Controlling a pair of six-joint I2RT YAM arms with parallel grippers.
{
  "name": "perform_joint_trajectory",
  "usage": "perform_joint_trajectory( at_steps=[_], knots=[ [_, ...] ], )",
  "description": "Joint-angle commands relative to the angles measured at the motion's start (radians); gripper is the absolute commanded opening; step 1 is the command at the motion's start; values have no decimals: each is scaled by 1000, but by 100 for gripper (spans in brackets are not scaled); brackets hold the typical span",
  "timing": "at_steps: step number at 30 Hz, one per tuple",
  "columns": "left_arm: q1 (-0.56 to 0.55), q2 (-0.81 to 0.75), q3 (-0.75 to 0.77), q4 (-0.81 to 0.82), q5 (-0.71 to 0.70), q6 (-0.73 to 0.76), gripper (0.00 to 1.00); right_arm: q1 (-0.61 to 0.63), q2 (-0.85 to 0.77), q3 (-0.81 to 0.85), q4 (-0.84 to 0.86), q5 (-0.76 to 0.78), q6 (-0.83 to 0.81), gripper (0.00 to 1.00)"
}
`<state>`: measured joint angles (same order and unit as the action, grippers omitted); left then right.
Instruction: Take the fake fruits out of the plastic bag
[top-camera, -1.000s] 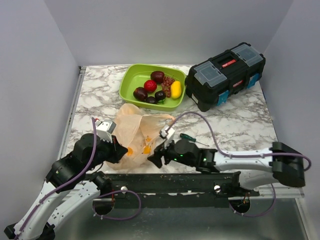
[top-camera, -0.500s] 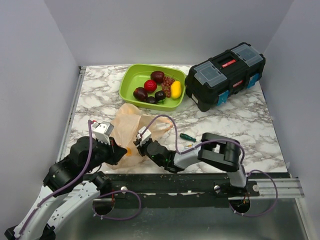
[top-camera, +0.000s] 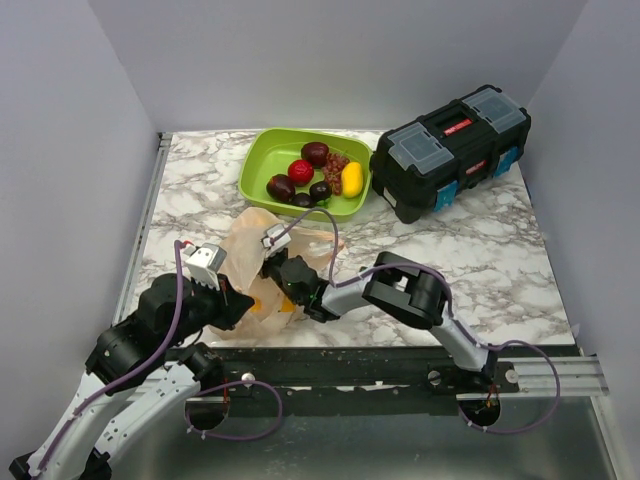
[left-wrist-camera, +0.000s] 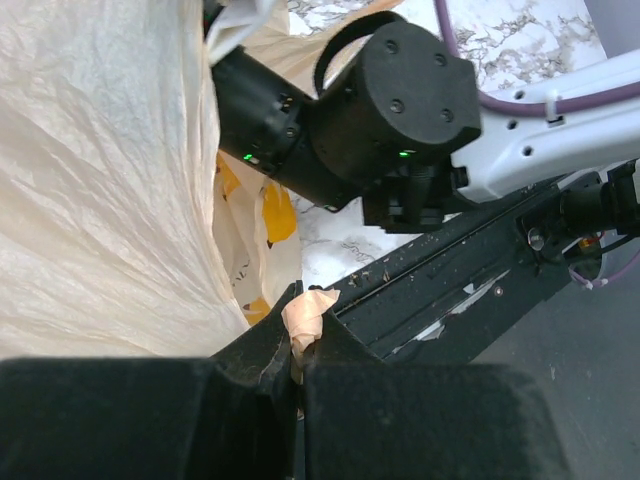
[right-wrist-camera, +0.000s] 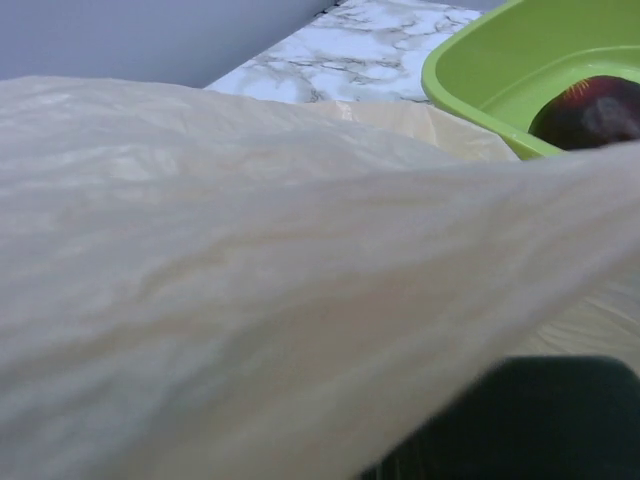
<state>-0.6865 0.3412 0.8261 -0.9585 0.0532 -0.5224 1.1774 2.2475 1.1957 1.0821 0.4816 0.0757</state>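
The plastic bag (top-camera: 262, 250) lies crumpled on the marble just in front of the lime-green tray (top-camera: 258, 168). My left gripper (top-camera: 236, 300) is shut on a pinch of the plastic bag's (left-wrist-camera: 100, 200) edge, and the film bunches between its fingertips (left-wrist-camera: 306, 322). My right gripper (top-camera: 283, 274) is pushed in at the bag's mouth, with its jaws hidden by the film. The right wrist view is mostly bag film (right-wrist-camera: 250, 280). Orange-yellow printed patches (top-camera: 263, 304) show on the bag. Several fake fruits (top-camera: 315, 176) lie in the tray.
A black toolbox (top-camera: 450, 150) with blue latches stands at the back right, next to the tray. My right arm's elbow (top-camera: 405, 290) is folded over the marble right of the bag. The tray's rim (right-wrist-camera: 480, 85) and a dark fruit (right-wrist-camera: 590, 112) show beyond the film.
My right arm has swung left and folded, and its gripper has gone from the bag's near right corner into the bag's mouth. The left gripper keeps its hold.
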Motion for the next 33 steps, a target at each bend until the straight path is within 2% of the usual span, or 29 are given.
perform_joint_trajectory(
  at_steps=[1, 7, 9, 12, 16, 24, 29, 33],
  knots=[
    [7, 10, -5, 17, 14, 13, 0, -5, 114, 105, 13, -18, -11, 30],
    [7, 13, -4, 18, 10, 12, 0, -37, 206, 247, -81, 9, 2, 33],
    [7, 11, -4, 17, 8, 12, 0, -62, 205, 261, -109, 29, -5, 35],
    [8, 9, -4, 17, 4, 9, 0, -107, 172, 274, -240, 36, 43, 40],
    [8, 14, -4, 17, 2, 10, 0, -111, 89, 207, -263, 151, 27, 48],
    [8, 18, -4, 15, 7, 12, 0, -113, 88, 231, -326, 330, -64, 58],
    [8, 14, -6, 17, 17, 12, 0, -113, 36, 186, -307, 351, -94, 64],
    [8, 50, -5, 13, 104, 28, 0, -114, -72, 84, -316, 277, -23, 67]
  ],
)
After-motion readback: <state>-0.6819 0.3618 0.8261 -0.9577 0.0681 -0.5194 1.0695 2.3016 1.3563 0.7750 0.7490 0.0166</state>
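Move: The right hand is already inside the plastic bag, fingers part open. The bag's far rim lies about 12 cm ahead and 3 cm to its left, near hand height; the loose right corner of the mouth is some 7 cm ahead and 17 cm right. The green tray's middle is roughly 27 cm ahead, 9 cm right and 7 cm lower. From the left hand, pinching the bag's edge, the bag's middle is about 10 cm ahead, 5 cm right and 12 cm below. Forward and slightly left at first, the right hand then swings right while still pushing ahead inside the bag towards its tray side, ending about 8 cm farther forward and 6 cm farther right. It sinks some 5 cm, then rises a little, turning roughly 20 degrees clockwise and rolling left side down as the fingers spread wide. Film stays draped in front of the hand; the left hand keeps its pinch on the edge. ##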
